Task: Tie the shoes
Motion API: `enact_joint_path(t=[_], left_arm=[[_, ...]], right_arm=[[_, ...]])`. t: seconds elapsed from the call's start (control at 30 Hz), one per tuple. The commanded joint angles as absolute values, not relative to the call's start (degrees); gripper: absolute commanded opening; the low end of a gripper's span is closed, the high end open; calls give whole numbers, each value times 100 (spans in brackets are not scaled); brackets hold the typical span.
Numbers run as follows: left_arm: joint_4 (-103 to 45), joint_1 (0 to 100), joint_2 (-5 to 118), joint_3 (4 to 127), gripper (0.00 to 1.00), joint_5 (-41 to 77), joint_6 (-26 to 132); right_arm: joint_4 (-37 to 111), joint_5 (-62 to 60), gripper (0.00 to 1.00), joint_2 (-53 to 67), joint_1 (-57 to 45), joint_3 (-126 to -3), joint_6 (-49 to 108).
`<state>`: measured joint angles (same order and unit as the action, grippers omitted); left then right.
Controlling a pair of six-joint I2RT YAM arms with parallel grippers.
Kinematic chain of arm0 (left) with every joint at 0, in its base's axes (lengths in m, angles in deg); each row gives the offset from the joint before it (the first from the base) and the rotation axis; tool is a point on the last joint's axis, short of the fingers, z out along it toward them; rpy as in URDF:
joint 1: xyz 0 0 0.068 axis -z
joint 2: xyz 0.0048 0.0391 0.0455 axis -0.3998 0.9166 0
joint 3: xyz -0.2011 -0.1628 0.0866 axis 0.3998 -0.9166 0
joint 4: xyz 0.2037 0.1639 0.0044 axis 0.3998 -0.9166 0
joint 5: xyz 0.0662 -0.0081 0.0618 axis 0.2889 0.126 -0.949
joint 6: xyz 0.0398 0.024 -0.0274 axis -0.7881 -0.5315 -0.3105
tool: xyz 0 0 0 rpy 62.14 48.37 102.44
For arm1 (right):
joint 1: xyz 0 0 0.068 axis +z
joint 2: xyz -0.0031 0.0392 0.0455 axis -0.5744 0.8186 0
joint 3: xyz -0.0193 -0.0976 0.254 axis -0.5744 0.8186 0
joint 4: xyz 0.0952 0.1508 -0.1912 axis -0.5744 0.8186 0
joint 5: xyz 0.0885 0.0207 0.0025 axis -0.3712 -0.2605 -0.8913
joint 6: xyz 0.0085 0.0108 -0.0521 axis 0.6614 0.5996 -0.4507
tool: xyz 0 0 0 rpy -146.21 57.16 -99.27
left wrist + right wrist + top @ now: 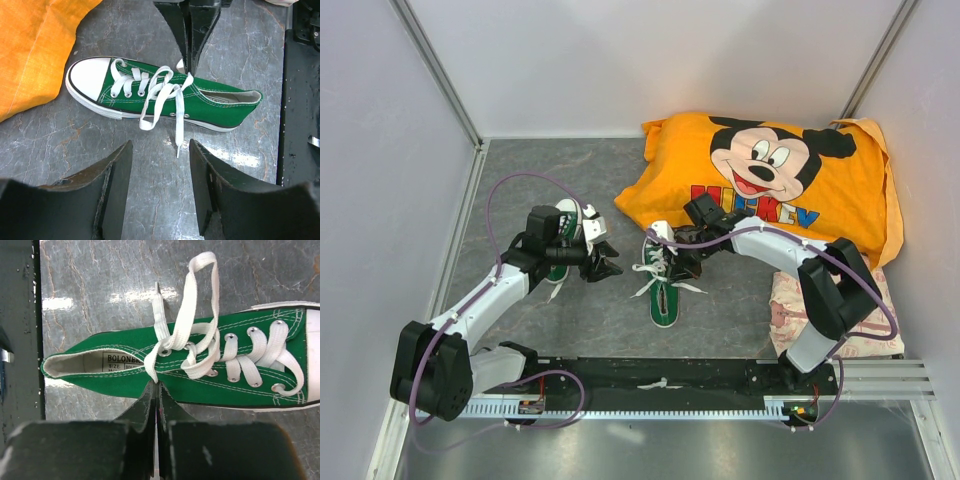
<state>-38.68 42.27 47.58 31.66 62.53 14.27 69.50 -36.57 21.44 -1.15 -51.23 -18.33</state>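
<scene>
One green shoe (662, 292) with a white toe cap lies in the middle of the table, its white laces (160, 92) loose across the tongue. My right gripper (156, 385) is shut on one lace strand just beside the shoe's top eyelet; in the left wrist view its black fingers (192, 30) come down on the shoe's far side. My left gripper (160, 165) stands open well above the table, on the left side of the shoe. A free lace end (178, 145) lies just ahead of its fingers, untouched. The second shoe (568, 215) sits partly hidden under the left arm.
An orange Mickey Mouse cloth (770, 180) fills the back right, close to the shoe's toe. A pink patterned cloth (785, 315) lies under the right arm. A black rail (660, 375) runs along the near edge. Grey walls (380, 150) enclose the table.
</scene>
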Motion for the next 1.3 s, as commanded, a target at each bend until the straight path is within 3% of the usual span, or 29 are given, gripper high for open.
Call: enact_joint_path(t=[0.0,0.33,0.67,0.97,1.27], left_arm=[[-3737,4220,4676,3121,56,6299,1304],[-3597,4299,4518,2964,56,6247,1295],[-1558,5554,4008,2058,60,4605,2419],[-371,6381,4579,1873,62,3813,2904],[227,6602,5194,1961,59,3620,2939]], right_arm=[[6692,-3749,0,1906,-104,-5116,-1693],[6499,-3784,0,1440,-140,-4923,-1150],[5498,-3881,0,1124,-140,-4518,467],[4522,-3802,0,860,-140,-4009,1558],[4021,-3810,0,728,-192,-3718,2174]])
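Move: The lace strand that matters is already pinched in the right fingertips, at the ankle end of the shoe's lacing; from the left hand it lies about 13 cm to the right, 3 cm back and 7 cm lower. The standing lace loop is 8 cm right of the left hand, level with it fore-and-aft, and roughly 3 cm ahead and 5 cm left of the right fingertips. The loose left lace tail lies 7 cm to the left hand's right, 6 cm back, 12 cm below. The lace strand stays pinched in the shut right fingers and is drawn up off the shoe about 4 cm, with a little drift left, while that hand turns some 20 degrees clockwise. After a short wait the open left hand eases back, then travels mainly right, about 8 cm, sinking slightly, towards the held strand, its fingers staying open. ##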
